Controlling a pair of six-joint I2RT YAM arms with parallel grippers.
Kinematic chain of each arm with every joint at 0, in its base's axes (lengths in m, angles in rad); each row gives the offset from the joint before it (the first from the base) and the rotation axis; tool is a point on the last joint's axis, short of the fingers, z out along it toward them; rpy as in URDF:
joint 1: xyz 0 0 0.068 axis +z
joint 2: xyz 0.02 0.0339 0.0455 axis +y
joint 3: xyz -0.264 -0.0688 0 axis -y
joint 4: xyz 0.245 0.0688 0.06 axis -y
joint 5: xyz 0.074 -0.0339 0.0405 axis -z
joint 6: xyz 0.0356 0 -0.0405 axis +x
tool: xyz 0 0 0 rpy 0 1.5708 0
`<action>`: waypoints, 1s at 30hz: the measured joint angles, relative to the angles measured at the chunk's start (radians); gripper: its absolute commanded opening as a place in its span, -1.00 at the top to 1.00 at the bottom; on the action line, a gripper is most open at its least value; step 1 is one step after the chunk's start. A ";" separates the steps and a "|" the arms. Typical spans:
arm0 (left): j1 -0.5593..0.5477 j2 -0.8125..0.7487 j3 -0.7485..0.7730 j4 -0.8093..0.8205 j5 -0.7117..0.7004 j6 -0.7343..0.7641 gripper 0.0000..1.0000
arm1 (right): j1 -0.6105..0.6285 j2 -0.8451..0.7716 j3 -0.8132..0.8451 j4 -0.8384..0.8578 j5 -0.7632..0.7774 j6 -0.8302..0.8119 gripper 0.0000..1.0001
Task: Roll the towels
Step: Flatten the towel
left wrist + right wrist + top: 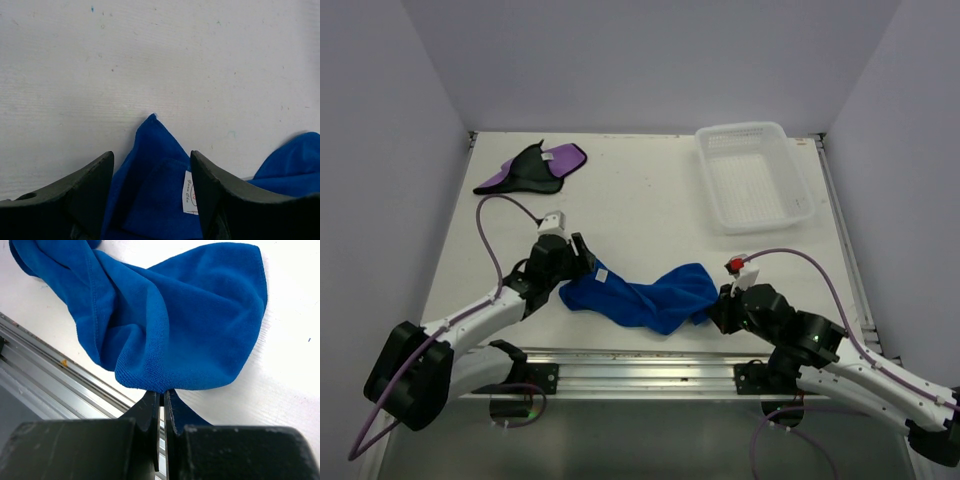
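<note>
The blue towel (650, 295) lies crumpled near the table's front edge, stretched between both arms. My left gripper (582, 262) is at its left end, open: in the left wrist view a pointed corner of the blue towel (150, 190) with a white tag (188, 199) lies between the spread fingers of the left gripper (152, 156), not pinched. My right gripper (715, 312) is shut on the right edge; in its wrist view the blue towel (165, 315) bunches out from the closed tips of the right gripper (162, 392). The purple-and-black towel (532, 168) lies at the back left, away from both grippers.
A white mesh basket (755, 130) stands at the back right. A metal rail (640, 365) runs along the table's near edge just in front of the towel. Grey walls enclose the table on three sides.
</note>
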 measured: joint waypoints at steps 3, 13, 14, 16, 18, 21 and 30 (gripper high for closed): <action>0.010 -0.004 -0.027 0.036 0.037 0.004 -0.26 | 0.000 0.000 0.000 0.000 0.000 0.000 1.00; 0.011 0.010 -0.068 0.141 0.132 0.032 -0.16 | 0.000 0.005 0.000 0.000 0.003 0.000 1.00; 0.011 0.016 -0.070 0.147 0.137 0.035 -0.15 | 0.000 0.005 0.000 0.000 0.004 0.000 1.00; 0.011 0.036 -0.070 0.156 0.146 0.043 -0.12 | 0.000 0.005 0.000 0.000 0.004 0.000 1.00; 0.011 0.048 -0.072 0.158 0.153 0.045 -0.08 | 0.000 0.006 0.000 0.000 0.005 0.000 1.00; 0.011 0.050 -0.080 0.172 0.159 0.051 0.00 | 0.000 0.011 0.000 0.000 0.007 0.000 1.00; 0.011 0.050 -0.089 0.191 0.169 0.067 0.80 | 0.000 0.012 0.000 0.000 0.008 0.000 1.00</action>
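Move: The blue towel's left end, where I mean to grip it, is just under my left fingers: about 2 cm to the right, 1 cm back and 2 cm down. Its loose upper corner is some 3 cm ahead and 3 cm right, its white tag about 4 cm right and 1 cm back. The purple-and-black towel is roughly 22 cm ahead and 11 cm left. From my right hand the grip spot lies some 12 cm ahead, 26 cm left and 5 cm lower. I ease my left hand about 2 cm to the right and then sink some 1.5 cm, drawing slightly back, onto the blue towel beside its tag, turning the wrist about 10 degrees clockwise. Once down there I bring the half-open fingers nearly shut to pinch the cloth, while my right hand stays still and keeps its hold on the other end. ##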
